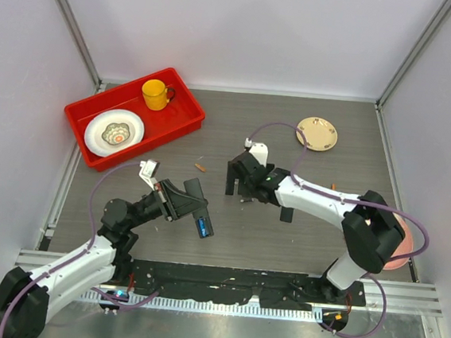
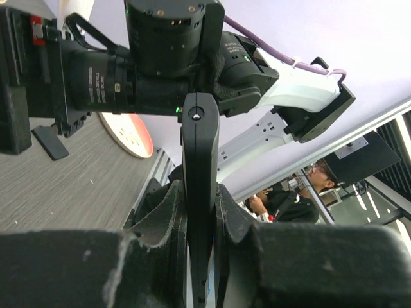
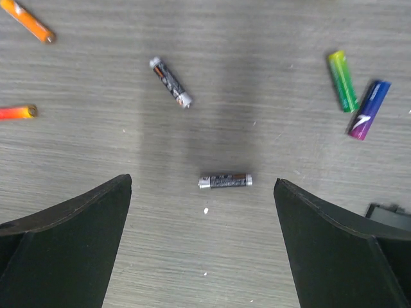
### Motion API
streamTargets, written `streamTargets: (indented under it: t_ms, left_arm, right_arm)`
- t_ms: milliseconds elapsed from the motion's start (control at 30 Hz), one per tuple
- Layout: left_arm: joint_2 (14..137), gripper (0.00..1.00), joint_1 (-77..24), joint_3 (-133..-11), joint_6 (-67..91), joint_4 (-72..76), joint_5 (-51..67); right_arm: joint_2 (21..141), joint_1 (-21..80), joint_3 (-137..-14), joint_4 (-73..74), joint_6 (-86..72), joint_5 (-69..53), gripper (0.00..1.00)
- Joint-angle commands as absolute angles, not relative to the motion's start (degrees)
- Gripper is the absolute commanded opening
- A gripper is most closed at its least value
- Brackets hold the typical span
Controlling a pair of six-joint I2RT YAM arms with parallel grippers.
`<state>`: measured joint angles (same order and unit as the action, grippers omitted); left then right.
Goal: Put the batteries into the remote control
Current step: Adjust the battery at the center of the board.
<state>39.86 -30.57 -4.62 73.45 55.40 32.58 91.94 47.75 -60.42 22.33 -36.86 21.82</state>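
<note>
The remote control point(image 1: 199, 208), a slim black bar, is raised off the table with my left gripper point(image 1: 184, 201) shut on it. The left wrist view shows the remote control point(image 2: 199, 147) edge-on and clamped between both jaws of that gripper point(image 2: 200, 192). My right gripper point(image 3: 202, 181) hangs open over the table, and a dark silver battery point(image 3: 225, 181) lies flat between its fingertips, untouched. Around it lie another dark silver battery point(image 3: 171, 82), an orange one point(image 3: 29, 20), an orange-red one point(image 3: 16, 113), a green one point(image 3: 343, 81) and a purple-blue one point(image 3: 368, 109). From above, the right gripper point(image 1: 238, 190) sits mid-table.
A red tray point(image 1: 174, 120) at the back left holds a yellow mug point(image 1: 157, 94) and a white plate point(image 1: 114, 133). A tan plate point(image 1: 317, 134) lies at the back right, a pink plate point(image 1: 400, 250) under the right arm. A small black square piece point(image 1: 286, 215) lies nearby.
</note>
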Motion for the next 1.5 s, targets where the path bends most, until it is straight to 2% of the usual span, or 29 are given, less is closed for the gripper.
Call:
streamTargets:
  t_ms: [0, 100, 433, 833, 1000, 1333, 1467]
  left_arm:
    - [40.60, 0.01, -30.41, -6.06, 73.13, 56.07, 32.26]
    - [40.78, 0.00, -30.41, -5.89, 73.13, 56.07, 32.43]
    - [41.48, 0.00, -30.50, -6.06, 72.60, 55.63, 32.43]
    - [41.13, 0.00, -30.50, -5.89, 72.42, 55.11, 32.43]
    - [40.61, 0.00, -30.59, -5.71, 72.33, 54.84, 32.34]
    - [40.34, 0.00, -30.50, -5.71, 72.16, 54.58, 32.34]
    - [40.08, 0.00, -30.50, -5.63, 72.25, 54.58, 32.34]
  right_arm:
    - [93.42, 49.04, -60.65, 24.26, -41.58, 26.37, 0.98]
    - [95.01, 49.22, -59.33, 23.91, -41.13, 26.28, 0.97]
    - [98.70, 49.31, -57.92, 21.45, -39.29, 23.91, 0.83]
    - [102.39, 49.31, -59.85, 21.88, -34.80, 23.73, 0.74]
    - [102.83, 49.31, -59.59, 21.80, -34.98, 22.59, 0.67]
    - [101.69, 49.31, -57.84, 21.62, -35.77, 21.36, 0.63]
    - [100.99, 49.39, -56.69, 21.53, -35.86, 20.83, 0.57]
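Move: The loose battery I go for lies crosswise on the table about 7 cm below my right hand, some 2 cm back from it and level sideways. From that hand, the slanted battery is about 5 cm ahead and 5 cm left, the green battery some 6 cm ahead and 9 cm right. The black cover is about 5 cm back and 15 cm right. From my left hand, the loose battery is roughly 11 cm ahead, 13 cm right and 23 cm down. I lower my right hand about 6 cm and slightly back onto the loose battery, tilting some 10 degrees. Once low, I creep about a centimetre forward and left while the fingers, wide open at first, close to a little over half, bringing the tips to the battery's two ends; the right tip comes up to its end. My left hand keeps hold of the remote, sagging slightly. ##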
